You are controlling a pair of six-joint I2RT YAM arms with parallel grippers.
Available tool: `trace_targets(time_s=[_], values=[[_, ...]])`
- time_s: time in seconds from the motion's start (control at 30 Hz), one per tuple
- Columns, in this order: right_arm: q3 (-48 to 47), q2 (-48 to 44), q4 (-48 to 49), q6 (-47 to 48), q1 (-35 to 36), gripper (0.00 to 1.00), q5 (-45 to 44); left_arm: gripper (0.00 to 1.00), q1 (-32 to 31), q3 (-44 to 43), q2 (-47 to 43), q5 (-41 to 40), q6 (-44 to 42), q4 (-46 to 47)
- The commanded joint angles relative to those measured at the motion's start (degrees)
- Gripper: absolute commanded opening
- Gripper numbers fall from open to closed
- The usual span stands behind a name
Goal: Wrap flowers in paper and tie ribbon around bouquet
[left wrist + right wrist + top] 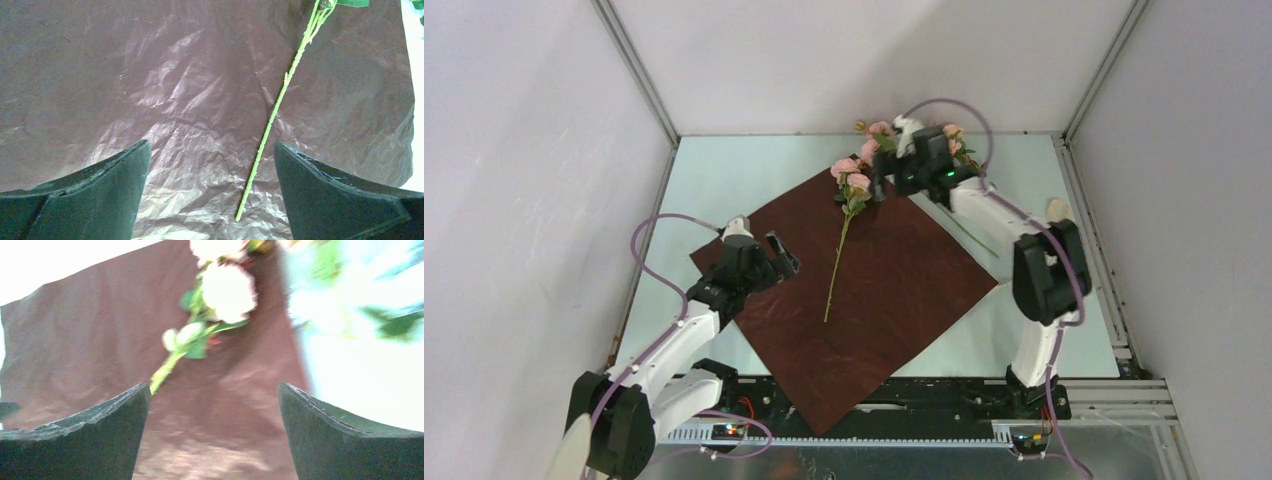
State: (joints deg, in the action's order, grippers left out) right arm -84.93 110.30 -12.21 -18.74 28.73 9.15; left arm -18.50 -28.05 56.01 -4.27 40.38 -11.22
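The paper (894, 290) lies flat with its dark brown face up, turned corner-on to me. One of the flowers (852, 185) rests on it, pink heads at the back, its green stem (836, 265) running toward me. More flowers (879, 132) lie at the back by the paper's far corner. My right gripper (882, 185) hovers open just right of the pink heads, holding nothing; its wrist view shows blurred blooms (227, 287) over the paper (75, 340) ahead of the gripper (213, 385). My left gripper (786, 252) is open over the paper's left part (150, 75), the stem's end (250, 185) between its fingers' line. The ribbon is partly in view at the table's right edge.
Pale green table (724, 180) shows around the paper, with white walls close on three sides. A thin green stem (972, 238) lies on the table under my right forearm. The beige ribbon (1059, 208) sits at the table's right edge behind the right elbow.
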Motion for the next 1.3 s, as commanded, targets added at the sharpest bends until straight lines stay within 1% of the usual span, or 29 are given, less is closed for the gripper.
trace_targets(time_s=[0.0, 0.03, 0.07, 0.1, 0.2, 0.33, 0.53, 0.67, 0.77, 0.83, 0.97, 1.03, 1.07, 1.1, 1.13, 1.17, 1.2, 1.27], values=[[-1.81, -3.58, -4.51, 28.76, -9.57, 1.0, 8.61, 1.0, 0.02, -0.08, -1.16, 0.59, -1.9, 1.45], [-3.0, -1.64, -6.17, 33.77, -10.69, 0.99, 7.68, 1.0, 0.04, -0.16, -0.92, 0.72, -2.06, 1.42], [-5.72, -0.38, -9.99, 36.23, -11.26, 0.96, 5.19, 1.0, 0.04, -0.34, -0.78, 0.78, -2.15, 1.4], [-7.16, 2.19, -11.55, 39.88, -11.42, 0.94, 3.6, 1.0, 0.04, -0.42, -0.48, 0.79, -2.3, 1.27], [-12.89, 6.9, -15.64, 42.54, -12.45, 0.8, -3.02, 1.0, 0.04, -0.82, 0.32, 0.56, -2.41, 1.23], [-19.07, 12.97, -20.28, 42.13, -13.83, 0.73, -0.71, 1.0, 0.04, -1.6, 2.64, 0.41, -2.6, 1.34], [-23.44, 19.82, -23.35, 43.55, -14.28, 0.68, -0.76, 1.0, 0.02, -3.22, 6.04, 0.68, -2.65, 1.11], [-27.69, 23.62, -28.37, 45.01, -14.95, 0.66, 3.06, 1.0, 0.03, -3.93, 7.88, 0.97, -2.51, 1.28], [-30.71, 27.35, -34.03, 46.63, -15.02, 0.65, 3.85, 1.0, 0.04, -4.62, 9.22, 0.48, -2.48, 1.03], [-32.45, 29.09, -35.87, 46.26, -15.22, 0.63, 3.96, 1.0, 0.04, -5.09, 9.89, 0.69, -2.5, 1.16], [-36.88, 32.94, -39.34, 45.36, -16.48, 0.6, 7.35, 1.0, 0.04, -5.67, 10.5, 1.39, -2.58, 1.08], [-39.14, 34.42, -40.53, 44.91, -16.83, 0.52, 8.33, 1.0, 0.04, -5.77, 10.48, 0.95, -2.59, 0.73], [-39.51, 34.74, -40.79, 44.88, -16.81, 0.38, 7.94, 1.0, 0.0, -5.78, 10.4, 0.63, -2.54, 0.57], [-39.96, 35.05, -40.92, 45.1, -16.8, 0.28, 7.43, 1.0, 0.03, -5.83, 10.33, 0.47, -2.52, 0.34], [-40.01, 35.02, -40.96, 45.19, -16.72, 0.13, 7.18, 1.0, 0.04, -5.82, 10.19, 0.22, -2.46, 0.25], [-39.89, 34.57, -40.92, 45.42, -16.66, 0.06, 6.58, 1.0, 0.04, -5.79, 10.14, 0.14, -2.44, 0.11], [-39.75, 33.65, -40.25, 44.9, -16.59, 0.0, 6.1, 1.0, 0.0, -5.68, 9.81, -0.03, -2.35, 0.13], [-38.84, 31.19, -38.64, 43.55, -16.6, 0.0, 4.89, 1.0, 0.0, -5.41, 9.47, -0.23, -2.39, 0.39]])
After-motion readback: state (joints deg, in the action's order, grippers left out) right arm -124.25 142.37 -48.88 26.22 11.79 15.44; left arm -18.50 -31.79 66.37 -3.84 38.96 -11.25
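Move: The lone pink rose still on the table, slanting along the paper's far right edge, has its mid-stem about 8 cm ahead of the right hand, 15 cm to its right and 12 cm below. The blue flowers lie some 11 cm beyond that stem, nearly in line; the rose already laid on the paper is centred about 5 cm back and 10 cm left of the right hand. From the left hand, the lone rose is roughly 24 cm ahead, 37 cm right. Rightward in a quick arc, the right hand leaves the laid rose, going about 15 cm right and 8 cm forward, rising a little first and then sinking some 15 cm to the lone rose's stem. The wrist rolls its left side down and turns roughly 20 degrees counter-clockwise; the fingers narrow on the way, then pinch the stem. The left hand, open, dips slightly over the paper. ##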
